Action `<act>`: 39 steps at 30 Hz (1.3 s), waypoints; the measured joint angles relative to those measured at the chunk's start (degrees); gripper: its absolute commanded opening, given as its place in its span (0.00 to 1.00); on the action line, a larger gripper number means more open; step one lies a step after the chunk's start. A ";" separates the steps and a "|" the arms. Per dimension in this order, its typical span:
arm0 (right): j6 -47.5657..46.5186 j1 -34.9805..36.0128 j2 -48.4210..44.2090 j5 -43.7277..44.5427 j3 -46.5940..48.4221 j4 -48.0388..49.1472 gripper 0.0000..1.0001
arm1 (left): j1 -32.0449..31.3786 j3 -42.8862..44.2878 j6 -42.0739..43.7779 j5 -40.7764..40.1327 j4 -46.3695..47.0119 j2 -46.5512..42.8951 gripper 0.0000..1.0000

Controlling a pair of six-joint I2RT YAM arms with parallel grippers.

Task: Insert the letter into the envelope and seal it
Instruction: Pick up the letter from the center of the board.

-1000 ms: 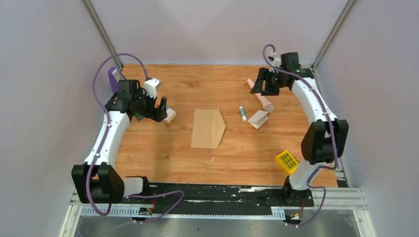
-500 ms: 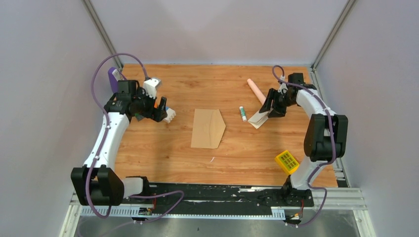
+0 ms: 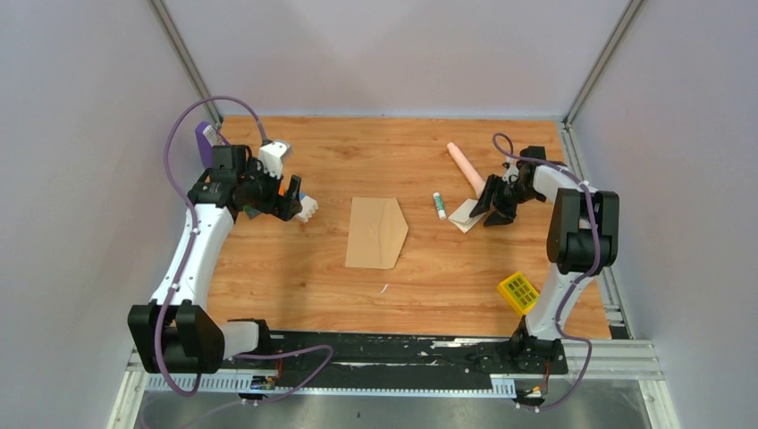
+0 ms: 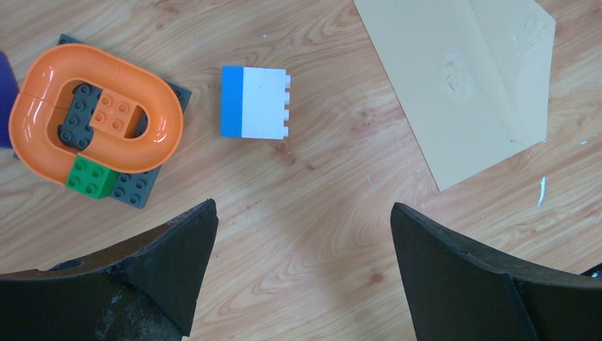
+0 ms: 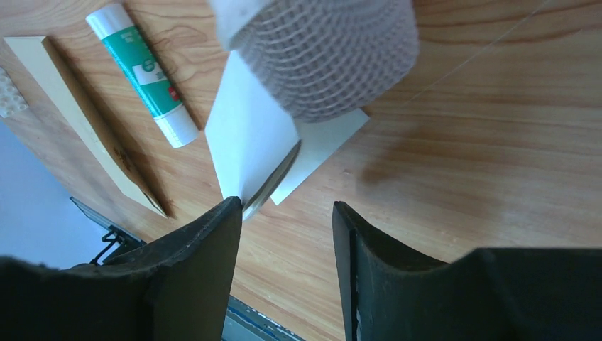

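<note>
The tan envelope [image 3: 375,232] lies flat mid-table with its pointed flap toward the right; its corner also shows in the left wrist view [image 4: 461,78]. The letter [image 3: 465,214], a folded pale sheet, rests to its right. My right gripper [image 3: 494,207] is low at the letter's right edge. In the right wrist view the jaws [image 5: 287,206] are open with a corner of the letter between their tips. The left fingertip [image 5: 231,213] sits at the letter's [image 5: 255,142] lifted near corner. My left gripper [image 3: 290,207] hovers wide open [image 4: 302,213], left of the envelope.
A glue stick [image 3: 439,206] lies just left of the letter, and a pink mesh-covered roll [image 3: 467,165] lies behind it. Toy bricks [image 4: 255,101] and an orange loop on a grey plate [image 4: 96,121] sit under the left arm. A yellow block [image 3: 518,291] lies near the right base.
The right arm swung from the far back of the table down and toward me to the letter's right edge, its jaws narrowing slightly. The left arm stayed still.
</note>
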 measured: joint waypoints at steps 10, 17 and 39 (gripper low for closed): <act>0.20 -1.31 2.93 -3.28 0.87 0.81 0.47 | 0.00 0.00 0.04 0.02 0.00 0.00 1.00; 0.92 -1.31 3.78 -5.22 2.29 1.60 0.43 | 0.00 0.00 0.04 0.02 0.00 -0.04 1.00; 3.02 -1.31 6.03 -7.23 4.26 4.42 0.04 | 0.00 0.00 0.07 0.13 0.00 -0.04 1.00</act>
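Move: The folded letter lies about 4 cm to the right gripper's left and 1 cm farther out, some 2 cm below the hand point. The glue stick is roughly 13 cm left and 4 cm ahead of that gripper; the pink microphone's middle is about 15 cm ahead and 4 cm left, its mesh head nearer. From the idle left gripper the letter is some 50 cm to the right, about level fore and aft and 16 cm lower. Settle the half-open right gripper not quite 1 cm lower beside the letter, then ease it forward some 3 cm and slightly left along the letter's right-hand side, towards the microphone's head, rolling the wrist about 5 degrees so its left side rises. Close the fingers as you go, fastest at the end, to pinch the folded edge between the tips. ##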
